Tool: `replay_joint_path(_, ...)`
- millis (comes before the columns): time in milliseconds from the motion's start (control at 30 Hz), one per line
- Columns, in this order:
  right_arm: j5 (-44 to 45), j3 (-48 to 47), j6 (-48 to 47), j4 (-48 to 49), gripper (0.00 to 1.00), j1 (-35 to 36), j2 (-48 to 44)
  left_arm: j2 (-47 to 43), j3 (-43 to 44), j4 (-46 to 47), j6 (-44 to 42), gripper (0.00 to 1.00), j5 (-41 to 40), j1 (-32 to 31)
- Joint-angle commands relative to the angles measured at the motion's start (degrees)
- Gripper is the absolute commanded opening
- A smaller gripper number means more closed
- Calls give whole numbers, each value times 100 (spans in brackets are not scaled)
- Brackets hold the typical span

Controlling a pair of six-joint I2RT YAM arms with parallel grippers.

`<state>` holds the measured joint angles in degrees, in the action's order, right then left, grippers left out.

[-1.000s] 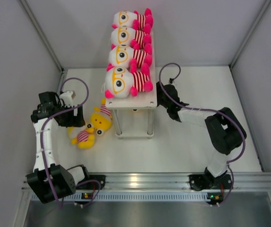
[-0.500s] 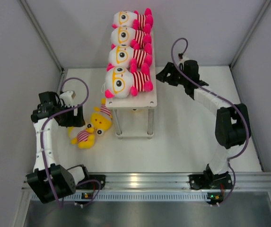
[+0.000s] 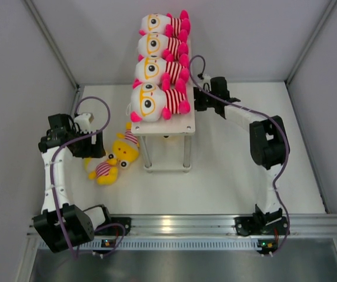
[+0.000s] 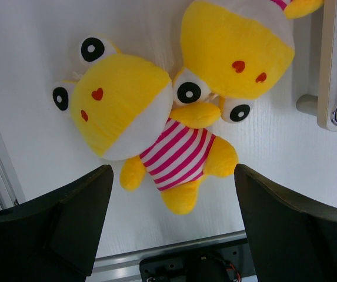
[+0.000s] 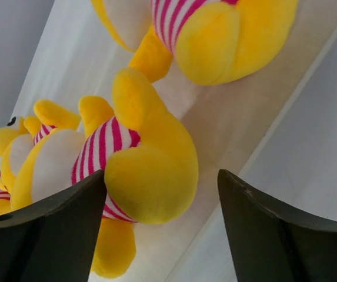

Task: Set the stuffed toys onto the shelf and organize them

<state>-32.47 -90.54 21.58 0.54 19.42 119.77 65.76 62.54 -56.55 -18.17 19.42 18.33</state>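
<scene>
Several white-headed stuffed toys (image 3: 155, 101) lie in a row on the top board of the white shelf (image 3: 183, 124). Two yellow stuffed toys (image 3: 114, 161) lie on the table left of the shelf's legs. My left gripper (image 3: 94, 147) hovers open just left of them; its wrist view shows the striped yellow toy (image 4: 177, 154) ahead of the open left gripper (image 4: 171, 229). My right gripper (image 3: 196, 101) is at the shelf's right edge. Its wrist view shows yellow toys (image 5: 147, 158) lying on a lower board (image 5: 247, 114), one between the spread fingers of the right gripper (image 5: 162, 229), not gripped.
A shelf leg and foot (image 4: 334, 111) stand right of the two yellow toys. Grey walls (image 3: 21, 70) enclose the white table on three sides. An aluminium rail (image 3: 186, 222) runs along the near edge by the arm bases.
The right arm swung out from the shelf's front right corner and came back in at the shelf's right edge, its jaws spreading wider. The left arm and the toys stayed still.
</scene>
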Motion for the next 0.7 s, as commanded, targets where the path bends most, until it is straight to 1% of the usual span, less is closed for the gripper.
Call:
replay_joint_path(0, 4, -263, -260, 227, 73, 246, 56, -54, -14, 171, -99, 90, -17, -5)
replay_joint_path(67, 30, -87, -164, 394, 62, 273, 47, -45, -32, 171, -107, 90, -17, -5)
replay_joint_path(100, 56, -17, -137, 447, 42, 282, 3, -45, -40, 171, -99, 90, -17, -5)
replay_joint_path(167, 240, 308, -23, 613, 23, 299, -119, -54, -41, 180, -107, 90, 0, -13)
replay_joint_path(200, 345, 466, 38, 902, 5, 317, -329, -63, -40, 171, -99, 90, 9, -13)
replay_joint_path(233, 442, 876, 213, 1131, 0, 317, -461, -63, -40, 180, -116, 90, 18, -13)
replay_joint_path(267, 669, 1089, 319, 1342, 0, 334, -593, -63, -40, 171, -107, 90, 18, -13)
replay_joint_path(300, 811, 1309, 451, 1753, 0, 334, -864, -63, -49, 171, -99, 90, 18, -5)
replay_joint_path(333, 1099, 1720, 757, 1966, 0, 343, -998, -72, -41, 171, -107, 90, 18, -13)
replay_joint_path(367, 1276, 1933, 942, 2159, 0, 343, -1112, -63, -40, 180, -116, 90, 27, -5)
replay_joint_path(400, 1461, 2309, 1292, 2553, 0, 369, -1339, -72, -40, 171, -116, 90, 18, -13)
replay_joint_path(467, 1960, 2637, 1593, 2950, 0, 405, -1595, -72, -32, 180, -107, 90, 27, -5)
replay_joint_path(500, 2129, 2838, 1908, 3065, 0, 431, -1658, -63, -23, 171, -107, 90, 9, -5)
replay_joint_path(600, 2797, 3059, 2471, 3444, 0, 527, -1781, -63, -32, 180, -107, 90, 18, -5)
replay_joint_path(667, 3192, 3025, 2675, 3567, 0, 624, -1738, -54, -32, 171, -107, 90, 18, -13)
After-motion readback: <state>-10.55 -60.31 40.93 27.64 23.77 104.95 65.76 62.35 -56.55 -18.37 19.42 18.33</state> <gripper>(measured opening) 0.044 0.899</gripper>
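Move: On the lower shelf, the nearer yellow toy's rump is right at the right hand's open fingers; its middle lies some 4 cm back, 6 cm left and 3 cm below. The farther yellow toy is roughly 9 cm ahead and 7 cm left of the hand, and the shelf's right edge runs level with it, about 3 cm to the right and 6 cm below. From the left hand, the nearer toy is about 19 cm ahead and 30 cm to the right, a little lower. The right fingers close almost fully and pinch the yellow foot of the nearer toy while the hand slips about 2 cm farther left over the shelf. Keeping the pinch, the hand then draws back and right, some 4 cm each way, away from the farther toy, while turning about 25 degrees clockwise. ##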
